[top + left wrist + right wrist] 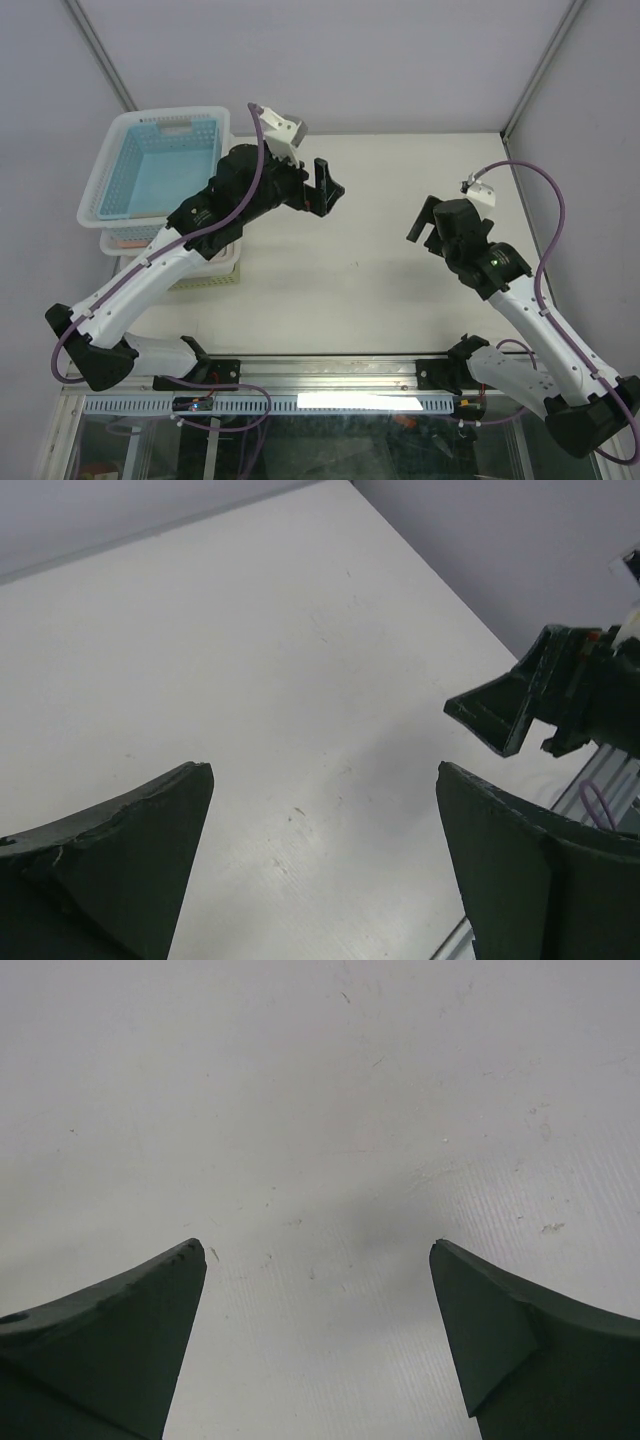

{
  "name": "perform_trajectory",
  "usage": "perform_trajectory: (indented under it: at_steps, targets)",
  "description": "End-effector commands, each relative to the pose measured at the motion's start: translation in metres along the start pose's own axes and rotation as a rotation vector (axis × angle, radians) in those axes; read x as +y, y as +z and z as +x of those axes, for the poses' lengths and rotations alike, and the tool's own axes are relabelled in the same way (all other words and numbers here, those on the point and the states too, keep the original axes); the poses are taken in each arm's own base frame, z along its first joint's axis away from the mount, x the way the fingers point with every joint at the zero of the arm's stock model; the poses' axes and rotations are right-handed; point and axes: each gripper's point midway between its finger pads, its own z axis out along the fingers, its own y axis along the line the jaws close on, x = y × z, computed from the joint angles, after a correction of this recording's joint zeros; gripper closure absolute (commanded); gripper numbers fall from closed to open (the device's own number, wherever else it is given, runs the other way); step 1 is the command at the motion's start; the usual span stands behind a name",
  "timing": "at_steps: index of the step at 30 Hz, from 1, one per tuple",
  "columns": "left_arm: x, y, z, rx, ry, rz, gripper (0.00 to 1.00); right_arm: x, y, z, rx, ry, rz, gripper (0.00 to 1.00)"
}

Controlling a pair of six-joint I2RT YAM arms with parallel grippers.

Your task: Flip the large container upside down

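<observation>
The large container (112, 160), a white perforated basket with a wide flared rim, stands upright at the table's far left on top of a stack; its inside looks light blue. My left gripper (325, 190) hangs open over the table to the right of it, apart from it, pointing toward the middle. The left wrist view shows my left gripper (325, 770) holding nothing, only bare table between the jaws. My right gripper (422, 220) is open over the right half of the table. Nothing sits between the jaws of my right gripper (315, 1247) either. The container is out of both wrist views.
Under the large container lie smaller white baskets (205, 272), one showing pink at its left edge (125, 243). My left forearm crosses over that stack. The right gripper (520, 705) shows in the left wrist view. A metal rail (330, 372) runs along the near edge.
</observation>
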Motion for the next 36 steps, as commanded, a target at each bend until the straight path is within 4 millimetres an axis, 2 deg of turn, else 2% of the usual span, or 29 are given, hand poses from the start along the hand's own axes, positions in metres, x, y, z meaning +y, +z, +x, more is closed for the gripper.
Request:
perform_trajectory:
  at_steps: [1,4,7,10,13,16,18,24,29,36]
  targets:
    - [0.005,-0.032,-0.088,-0.245,0.041,-0.099,0.01,0.017,-0.003,-0.019,-0.045,0.063,-0.06,0.01]
    - [0.047,-0.046,-0.11,-0.239,0.04,-0.352,0.01,0.027,-0.004,-0.018,-0.021,0.065,-0.096,0.01]
    - [0.104,-0.053,-0.101,-0.097,0.018,-0.613,0.01,0.035,-0.007,-0.018,0.008,0.072,-0.125,0.01]
    - [0.143,-0.075,-0.095,-0.054,-0.042,-0.741,0.01,0.038,-0.006,-0.015,0.019,0.073,-0.136,0.01]
    - [0.173,-0.102,-0.096,-0.084,-0.089,-0.841,0.04,0.04,-0.005,-0.015,0.023,0.078,-0.142,0.01]
    - [0.201,-0.118,-0.092,-0.062,-0.127,-0.885,0.09,0.042,-0.006,-0.015,0.029,0.081,-0.15,0.01]
    - [0.213,-0.122,-0.083,-0.029,-0.151,-0.887,0.11,0.042,-0.006,-0.015,0.027,0.081,-0.15,0.01]
    - [0.237,-0.116,-0.056,0.037,-0.22,-0.879,0.17,0.043,-0.006,-0.014,0.03,0.082,-0.153,0.01]
    - [0.236,-0.106,-0.049,0.06,-0.23,-0.825,0.22,0.04,-0.007,-0.014,0.032,0.075,-0.143,0.01]
    - [0.25,-0.108,-0.028,0.112,-0.214,-0.893,0.32,0.04,-0.008,-0.018,0.028,0.068,-0.137,0.01]
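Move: The blue container, nested in the larger white container on top of the stack, has its middle about 34 cm to the left hand's left, 5 cm farther out and 10 cm below. The white container around it centres some 37 cm left, 5 cm ahead and 11 cm down, while the green crate at the stack's bottom is roughly 34 cm left, 3 cm ahead and 25 cm down. From the right hand, the blue container lies about 60 cm left, 10 cm ahead and 3 cm higher. The empty left hand swings about 25 cm left and some 8 cm forward, first rising about 11 cm, then sinking even farther to come down over the blue container near its right wall. On the way the wrist turns some 50 degrees counter-clockwise and finally tips down, so the fingers point forward and down, narrowing by about a quarter, while the open right hand shifts slightly left over bare table. ##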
